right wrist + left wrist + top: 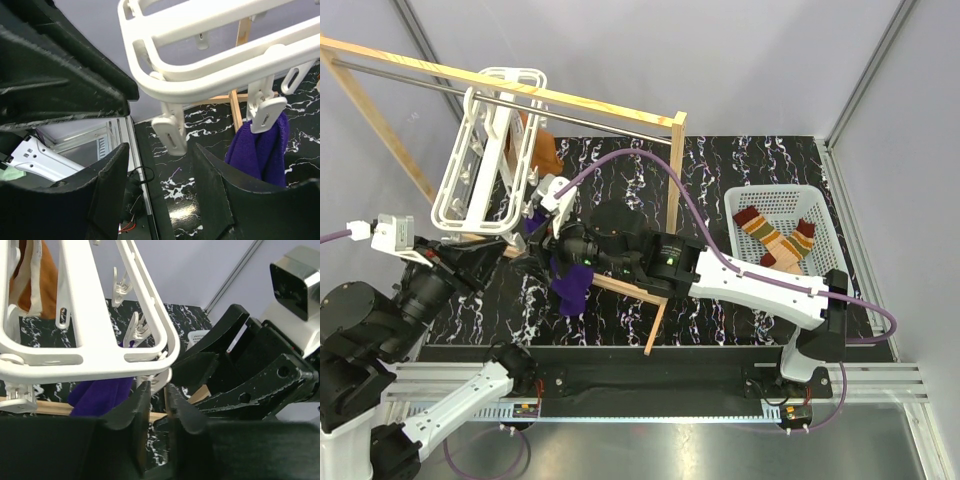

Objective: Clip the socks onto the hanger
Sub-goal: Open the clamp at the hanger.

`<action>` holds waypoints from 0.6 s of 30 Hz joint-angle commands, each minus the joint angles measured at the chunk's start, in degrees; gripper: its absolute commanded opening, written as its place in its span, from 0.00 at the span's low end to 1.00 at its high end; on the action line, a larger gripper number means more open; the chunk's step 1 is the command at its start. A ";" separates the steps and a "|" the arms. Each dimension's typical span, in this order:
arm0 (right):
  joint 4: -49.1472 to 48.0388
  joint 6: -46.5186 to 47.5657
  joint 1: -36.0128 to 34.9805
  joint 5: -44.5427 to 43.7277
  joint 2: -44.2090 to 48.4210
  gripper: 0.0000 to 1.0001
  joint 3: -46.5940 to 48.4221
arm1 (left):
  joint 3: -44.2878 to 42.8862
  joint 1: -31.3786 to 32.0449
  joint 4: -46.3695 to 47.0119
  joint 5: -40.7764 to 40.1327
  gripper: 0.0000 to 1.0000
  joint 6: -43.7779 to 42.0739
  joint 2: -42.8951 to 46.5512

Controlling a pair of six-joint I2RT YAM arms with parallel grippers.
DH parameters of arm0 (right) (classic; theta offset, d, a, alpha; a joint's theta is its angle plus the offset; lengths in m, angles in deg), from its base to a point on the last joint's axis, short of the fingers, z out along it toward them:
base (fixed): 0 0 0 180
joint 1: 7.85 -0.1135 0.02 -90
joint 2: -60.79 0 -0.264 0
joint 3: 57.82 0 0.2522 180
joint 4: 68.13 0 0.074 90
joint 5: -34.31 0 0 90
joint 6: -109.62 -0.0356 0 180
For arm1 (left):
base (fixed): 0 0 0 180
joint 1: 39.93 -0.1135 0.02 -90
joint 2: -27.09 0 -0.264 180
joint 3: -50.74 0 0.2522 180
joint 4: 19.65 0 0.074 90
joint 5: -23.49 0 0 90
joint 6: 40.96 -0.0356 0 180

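The striped socks [775,238] lie in a white basket [765,192] at the right, far from both grippers. The white hanger [470,160] hangs tilted from the rack's metal rod at the left. My left gripper [515,245] is under the hanger's lower corner. In the left wrist view the left gripper [157,386] is nearly shut near a white clip peg [159,378] below the hanger frame [90,360]. My right gripper [160,150] stands open beneath the hanger [210,75]. Another peg [172,132] dangles just above its gap, and nothing is held.
A purple cloth [568,285] hangs from a peg by the grippers, and an orange cloth [548,152] hangs on the hanger's far side. The wooden rack [675,170] with its rod [420,82] stands across the black marbled table. The two arms crowd together under the hanger.
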 commanded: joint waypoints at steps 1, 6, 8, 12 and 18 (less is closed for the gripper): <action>-2.53 0.57 0.41 1.12 -0.39 0.59 2.88 | 2.25 0.19 3.50 0.87 0.37 -0.19 2.82; -2.79 -0.57 0.41 1.65 0.92 0.59 1.39 | 7.18 0.10 6.04 1.04 0.63 -0.45 5.82; -3.05 -0.75 0.41 2.17 1.80 0.59 0.25 | 9.73 0.19 8.58 1.22 0.73 -1.50 6.26; -2.79 -0.93 0.32 3.58 3.03 0.59 -1.34 | 11.58 0.19 11.14 -0.36 0.81 -2.91 6.27; -0.06 -0.31 0.32 4.46 4.62 0.59 -2.30 | 10.63 0.19 12.99 -2.47 0.90 -4.32 3.11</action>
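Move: The left hand, fingers nearly shut, has the empty clip under the hanger's near right corner about 6 cm ahead, 3 cm to its right and 1 cm above. The sock clip holding the purple sock is some 7 cm beyond that corner clip and 3 cm farther right. The hanger's near end is about 5 cm ahead, 4 cm left and 3 cm above the left hand. For the right hand, the corner clip is about 5 cm left, 1 cm forward and 1 cm up. The left fingers open wide as the hand sinks 2.5 cm, then goes 2 cm forward towards the clip. ##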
